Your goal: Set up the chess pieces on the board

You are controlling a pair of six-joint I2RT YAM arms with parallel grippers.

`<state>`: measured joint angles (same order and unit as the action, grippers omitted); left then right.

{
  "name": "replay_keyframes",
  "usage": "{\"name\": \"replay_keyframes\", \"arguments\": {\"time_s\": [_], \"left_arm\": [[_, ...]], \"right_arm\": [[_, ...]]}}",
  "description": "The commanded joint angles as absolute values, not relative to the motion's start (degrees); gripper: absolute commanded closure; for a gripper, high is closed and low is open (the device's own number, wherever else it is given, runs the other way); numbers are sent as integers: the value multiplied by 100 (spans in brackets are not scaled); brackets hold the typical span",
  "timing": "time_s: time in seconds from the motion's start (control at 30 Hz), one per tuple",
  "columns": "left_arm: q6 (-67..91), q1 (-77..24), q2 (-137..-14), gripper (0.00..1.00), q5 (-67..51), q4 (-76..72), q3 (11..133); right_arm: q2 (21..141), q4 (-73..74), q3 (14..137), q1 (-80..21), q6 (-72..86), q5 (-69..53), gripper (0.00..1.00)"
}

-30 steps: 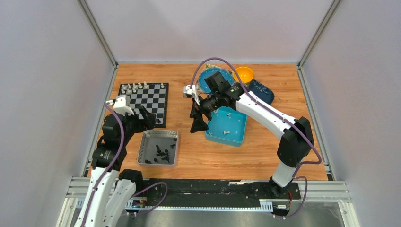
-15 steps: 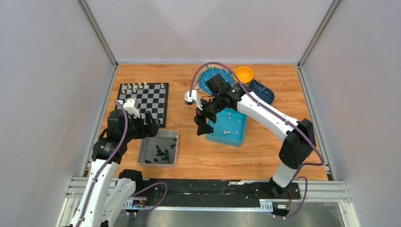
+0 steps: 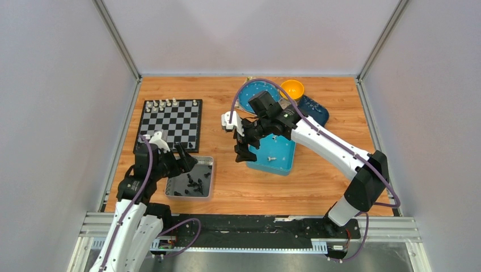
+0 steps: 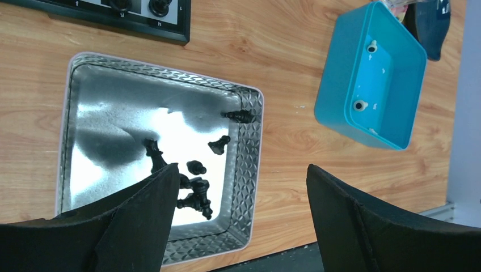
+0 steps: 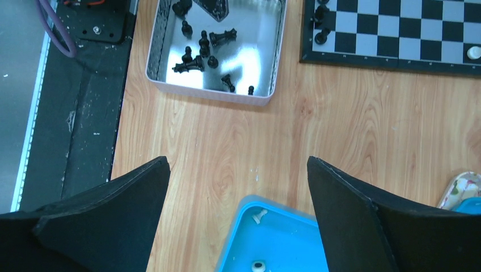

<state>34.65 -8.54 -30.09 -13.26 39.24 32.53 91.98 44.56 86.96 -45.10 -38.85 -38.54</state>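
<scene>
The board (image 3: 170, 126) lies at the far left with a row of cream chess pieces (image 3: 164, 104) on its far edge and a few black ones (image 5: 321, 25) at its near edge. Several black chess pieces (image 4: 195, 195) lie in the silver tray (image 4: 249, 170). My left gripper (image 4: 241, 170) hangs open and empty over that tray's far edge. My right gripper (image 5: 238, 161) is open and empty above the left corner of the blue tray (image 5: 249, 201), where cream pieces (image 5: 259, 215) lie loose.
A round blue plate (image 3: 255, 90), an orange bowl (image 3: 292, 89) and a dark blue dish (image 3: 313, 109) sit at the back behind the blue tray (image 3: 272, 152). The silver tray (image 3: 190, 177) is just in front of the board. A black rail (image 3: 249, 226) runs along the near table edge.
My left gripper has pulled back from the board's near edge to above the silver tray. My right gripper has stayed nearly in place, over the blue tray's corner, its jaws spread a little wider.
</scene>
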Motion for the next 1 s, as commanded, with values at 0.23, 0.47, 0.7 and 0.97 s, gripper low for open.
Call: {"name": "replay_keyframes", "arguments": {"time_s": [0.23, 0.47, 0.7, 0.97], "left_arm": [[4702, -870, -3260, 14, -1398, 4059, 3102], [4518, -958, -4147, 34, -828, 4623, 3313], [4201, -1186, -4947, 37, -282, 4887, 3577], [4131, -1327, -5808, 45, -88, 4475, 3683]], "right_arm": [[9308, 3911, 8420, -4755, -3314, -4149, 5], [9492, 4201, 8508, -4755, -3243, -4069, 5], [9580, 4227, 8569, -4755, -3024, -4069, 5], [9659, 4236, 8604, -4746, -2971, -4043, 5]]}}
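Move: The black king lies in the metal tray about 13 cm below the left hand, 1 cm back and 1 cm to its left. A pile of black pieces is 4 cm back and 2 cm to the right of the hand; a small black piece is 2 cm ahead and 5 cm right. From the right hand the king is some 22 cm left, 3 cm back and 21 cm below. The left hand sinks about 8 cm towards the king, tipping down and half closing; the right drops 4 cm. ##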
